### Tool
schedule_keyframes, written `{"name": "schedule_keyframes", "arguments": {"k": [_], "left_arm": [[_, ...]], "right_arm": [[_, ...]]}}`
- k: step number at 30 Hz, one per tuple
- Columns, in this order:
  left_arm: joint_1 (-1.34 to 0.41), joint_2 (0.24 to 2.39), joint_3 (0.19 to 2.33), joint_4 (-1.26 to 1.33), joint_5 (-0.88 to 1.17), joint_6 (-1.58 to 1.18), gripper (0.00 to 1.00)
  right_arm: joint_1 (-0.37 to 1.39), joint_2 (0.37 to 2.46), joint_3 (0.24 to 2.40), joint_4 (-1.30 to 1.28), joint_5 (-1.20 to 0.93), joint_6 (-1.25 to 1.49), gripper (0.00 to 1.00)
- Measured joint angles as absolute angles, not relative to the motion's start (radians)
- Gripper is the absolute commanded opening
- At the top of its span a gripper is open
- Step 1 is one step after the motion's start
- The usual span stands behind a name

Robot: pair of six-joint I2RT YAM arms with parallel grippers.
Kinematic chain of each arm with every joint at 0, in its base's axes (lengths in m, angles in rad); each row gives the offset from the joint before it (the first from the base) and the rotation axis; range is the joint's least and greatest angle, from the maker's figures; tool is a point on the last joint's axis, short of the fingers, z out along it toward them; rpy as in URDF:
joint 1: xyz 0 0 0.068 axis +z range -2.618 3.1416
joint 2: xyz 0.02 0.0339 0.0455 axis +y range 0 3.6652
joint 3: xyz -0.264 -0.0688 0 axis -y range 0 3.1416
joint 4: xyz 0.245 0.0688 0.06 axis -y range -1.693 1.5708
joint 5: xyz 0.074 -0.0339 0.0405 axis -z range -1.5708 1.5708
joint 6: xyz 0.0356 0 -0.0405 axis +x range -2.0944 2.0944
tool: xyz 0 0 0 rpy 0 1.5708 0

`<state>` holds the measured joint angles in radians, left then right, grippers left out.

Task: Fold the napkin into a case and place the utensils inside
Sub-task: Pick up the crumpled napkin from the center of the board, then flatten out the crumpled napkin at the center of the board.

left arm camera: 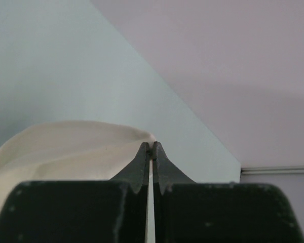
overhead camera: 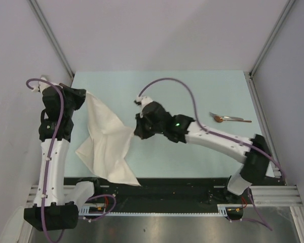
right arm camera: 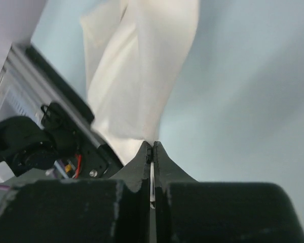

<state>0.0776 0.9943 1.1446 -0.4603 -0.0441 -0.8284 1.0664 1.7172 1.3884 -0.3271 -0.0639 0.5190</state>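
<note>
The white napkin (overhead camera: 107, 144) hangs lifted and stretched between both arms, sagging toward the table's near edge. My left gripper (overhead camera: 85, 96) pinches its far-left corner; in the left wrist view the gripper (left arm camera: 152, 147) is shut on the napkin (left arm camera: 66, 147), whose thin edge shows between the fingers. At the napkin's right edge my right gripper (overhead camera: 135, 127) holds it too. The right wrist view has that gripper (right arm camera: 152, 146) shut on the napkin (right arm camera: 137, 76), which drapes away from it. The utensils, a fork and a spoon (overhead camera: 228, 119), lie on the table at the right, apart from both grippers.
The pale blue table (overhead camera: 192, 86) is walled in grey on three sides. A metal rail (overhead camera: 192, 195) and the arm bases run along the near edge. The left arm's base and cables (right arm camera: 35, 147) show in the right wrist view.
</note>
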Motion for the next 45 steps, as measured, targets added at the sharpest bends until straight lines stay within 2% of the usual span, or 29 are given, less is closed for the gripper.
{"name": "schedule_keyframes", "arguments": {"k": [6,11,15,22,27,29,31,35,38,41,45], "left_arm": [[0.094,0.953,1.270,-0.455,0.036,-0.838,0.00],[0.094,0.927,1.459,-0.549,0.083,-0.847,0.00],[0.094,0.881,1.627,-0.643,0.061,-0.833,0.00],[0.095,0.801,1.836,-0.758,-0.025,-0.796,0.00],[0.095,0.798,1.834,-0.765,-0.070,-0.772,0.00],[0.095,0.802,1.773,-0.746,-0.074,-0.767,0.00],[0.095,0.816,1.685,-0.717,-0.069,-0.766,0.00],[0.095,0.890,1.477,-0.596,-0.044,-0.766,0.00],[0.093,0.971,1.335,-0.498,-0.004,-0.768,0.00],[0.089,1.077,1.219,-0.378,0.036,-0.780,0.00],[0.084,1.266,1.151,-0.224,0.062,-0.787,0.00]], "right_arm": [[1.041,1.335,1.529,-0.585,0.257,0.351,0.00],[1.089,1.140,1.595,-0.679,0.391,0.244,0.00],[1.229,1.058,1.621,-0.683,0.430,0.151,0.00],[1.578,0.969,1.650,-0.663,0.520,-0.005,0.00],[1.619,0.934,1.623,-0.592,0.685,-0.090,0.00],[1.543,0.924,1.602,-0.570,0.720,-0.112,0.00],[1.370,0.927,1.587,-0.563,0.686,-0.105,0.00],[0.878,0.972,1.537,-0.542,0.408,-0.037,0.00],[0.575,1.031,1.438,-0.482,0.171,0.024,0.00],[0.390,1.150,1.359,-0.399,-0.013,0.080,0.00],[0.307,1.373,1.282,-0.288,-0.117,0.099,0.00]]}}
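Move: Both hands already hold napkin corners. From the left hand the board's middle lies some 6 cm ahead, 34 cm right and 31 cm lower, while the bunched napkin's middle hangs about 13 cm back, 8 cm right and 22 cm below. From the right hand the board's middle is roughly 20 cm ahead, 13 cm right and 16 cm below, the napkin's middle level with it, 12 cm left and 8 cm lower, and the utensils 20 cm ahead, 52 cm right. With fingers staying shut on the corners, both hands whip the napkin up and back, the left rising about 26 cm while the right climbs over 30 cm and swings away to the right, their fingertips tilting upward. Then both fling forward and down over the board, tipping the fingers down again, the left about 25 cm forward and 30 cm down, the right about 30 cm forward and 20 cm down, ending well to the right of where it began. ##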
